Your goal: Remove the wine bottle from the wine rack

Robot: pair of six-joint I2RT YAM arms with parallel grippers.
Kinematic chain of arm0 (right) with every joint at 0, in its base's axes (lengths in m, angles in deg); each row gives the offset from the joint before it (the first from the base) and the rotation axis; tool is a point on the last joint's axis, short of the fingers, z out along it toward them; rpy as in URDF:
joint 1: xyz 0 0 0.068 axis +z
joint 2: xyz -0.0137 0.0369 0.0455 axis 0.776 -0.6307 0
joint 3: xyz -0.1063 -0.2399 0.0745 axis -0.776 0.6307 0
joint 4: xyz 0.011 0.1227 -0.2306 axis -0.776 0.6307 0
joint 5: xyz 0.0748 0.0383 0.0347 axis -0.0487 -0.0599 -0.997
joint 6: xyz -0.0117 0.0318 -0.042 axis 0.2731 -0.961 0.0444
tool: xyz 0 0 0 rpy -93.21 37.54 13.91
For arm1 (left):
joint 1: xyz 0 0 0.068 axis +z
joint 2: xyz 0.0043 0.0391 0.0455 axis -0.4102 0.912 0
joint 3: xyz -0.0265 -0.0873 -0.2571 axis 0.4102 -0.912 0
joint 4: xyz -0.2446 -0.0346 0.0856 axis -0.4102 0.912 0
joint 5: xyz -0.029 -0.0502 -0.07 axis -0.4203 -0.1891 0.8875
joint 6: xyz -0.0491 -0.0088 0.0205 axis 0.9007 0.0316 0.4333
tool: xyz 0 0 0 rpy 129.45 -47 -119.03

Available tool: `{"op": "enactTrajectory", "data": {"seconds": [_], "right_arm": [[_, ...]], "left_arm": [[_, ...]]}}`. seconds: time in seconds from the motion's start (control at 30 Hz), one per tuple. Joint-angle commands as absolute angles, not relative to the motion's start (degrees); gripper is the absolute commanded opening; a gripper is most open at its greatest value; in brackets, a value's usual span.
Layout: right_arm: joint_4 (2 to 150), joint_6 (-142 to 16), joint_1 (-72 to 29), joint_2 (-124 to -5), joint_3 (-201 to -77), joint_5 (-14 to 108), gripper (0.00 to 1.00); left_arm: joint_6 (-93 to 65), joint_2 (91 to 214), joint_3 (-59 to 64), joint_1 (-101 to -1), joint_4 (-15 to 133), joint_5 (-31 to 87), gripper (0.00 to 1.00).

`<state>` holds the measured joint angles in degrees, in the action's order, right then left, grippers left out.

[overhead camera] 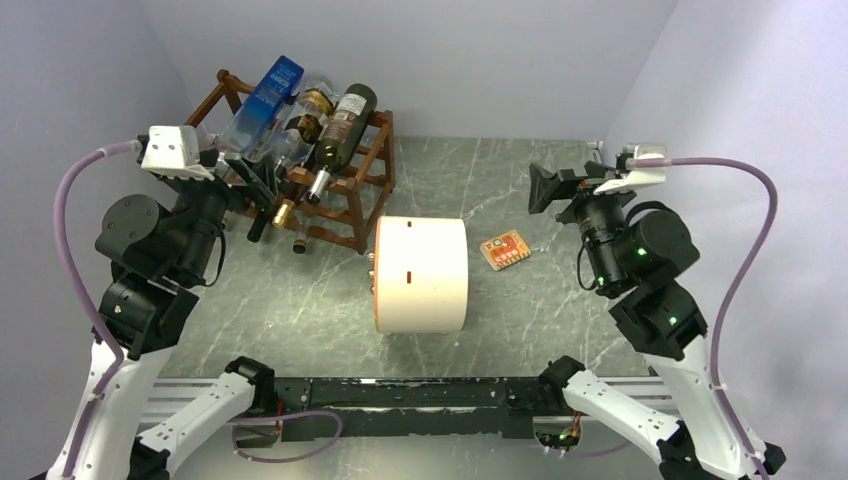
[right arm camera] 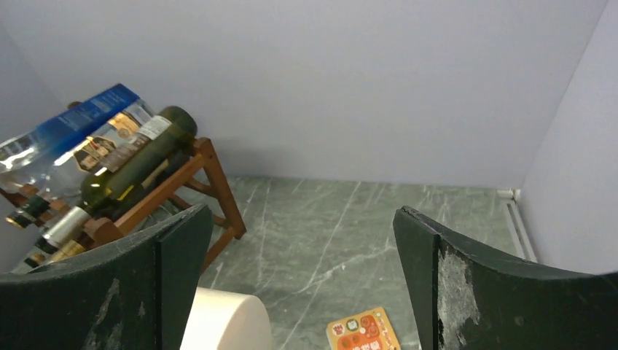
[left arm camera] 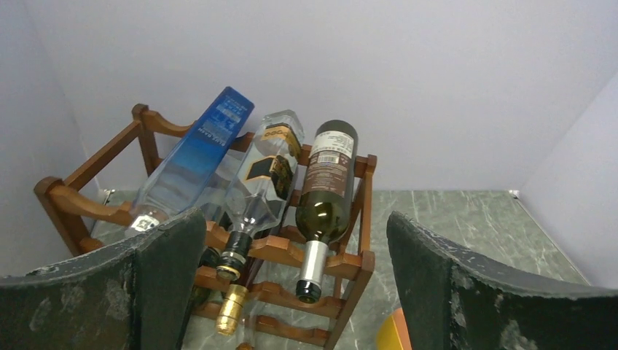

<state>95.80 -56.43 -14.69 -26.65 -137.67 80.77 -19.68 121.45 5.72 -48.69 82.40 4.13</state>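
The reddish-brown wine rack [overhead camera: 352, 188] stands at the back left and holds several bottles lying with their necks toward me. The dark green wine bottle [overhead camera: 345, 120] with a silver-capped neck lies on the top tier at the right end. My left gripper [overhead camera: 255, 185] is open and empty, just in front of the rack's left side. In the left wrist view the rack [left arm camera: 348, 261] and the green bottle [left arm camera: 328, 186] show between the left gripper's [left arm camera: 295, 217] spread fingers. My right gripper [overhead camera: 545, 187] is open and empty at the right, raised above the table. It also shows in the right wrist view [right arm camera: 302, 211].
A clear bottle with a blue label [overhead camera: 262, 100] and a clear one with a black and gold label [overhead camera: 308, 115] lie beside the green bottle. A cream cylinder [overhead camera: 420, 275] lies on its side mid-table. An orange card [overhead camera: 503, 250] lies to its right. Walls close the back and sides.
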Motion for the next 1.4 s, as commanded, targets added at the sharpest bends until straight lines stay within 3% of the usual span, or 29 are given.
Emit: {"op": "enactTrajectory", "data": {"seconds": [0.0, 0.6, 1.07, 1.37], "right_arm": [[94.18, -60.26, -16.97, -28.28, -135.4, 81.15, 1.0], [99.29, -79.22, -24.64, -37.46, -132.14, 80.93, 1.0], [103.78, -71.69, -25.81, -39.55, -130.65, 61.39, 1.0], [104.72, -68.73, -25.95, -41.65, -131.6, 49.32, 1.0]], "left_arm": [[-15.36, 121.83, 5.67, -45.03, 83.93, 5.23, 0.97], [-5.22, 125.74, 3.89, -32.52, 90.68, 20.38, 0.94], [-7.71, 135.65, 2.13, -30.74, 97.45, 42.18, 0.93], [-15.07, 145.54, 8.79, -30.79, 102.49, 41.6, 0.93]]}}
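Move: The wine bottle's middle lies about 22 cm ahead of the left hand, 10 cm to its right and 11 cm below; its neck's mouth is nearer, some 11 cm ahead, 6 cm right and 18 cm below. Beside it, the gold-label bottle is roughly 21 cm ahead and 1 cm right of this hand, 10 cm below. From the right hand the wine bottle is some 24 cm ahead, 36 cm left and 11 cm below. Open left hand sinks some 17 cm towards the wine bottle's neck, tipping down; open right hand sinks too, tipping. ##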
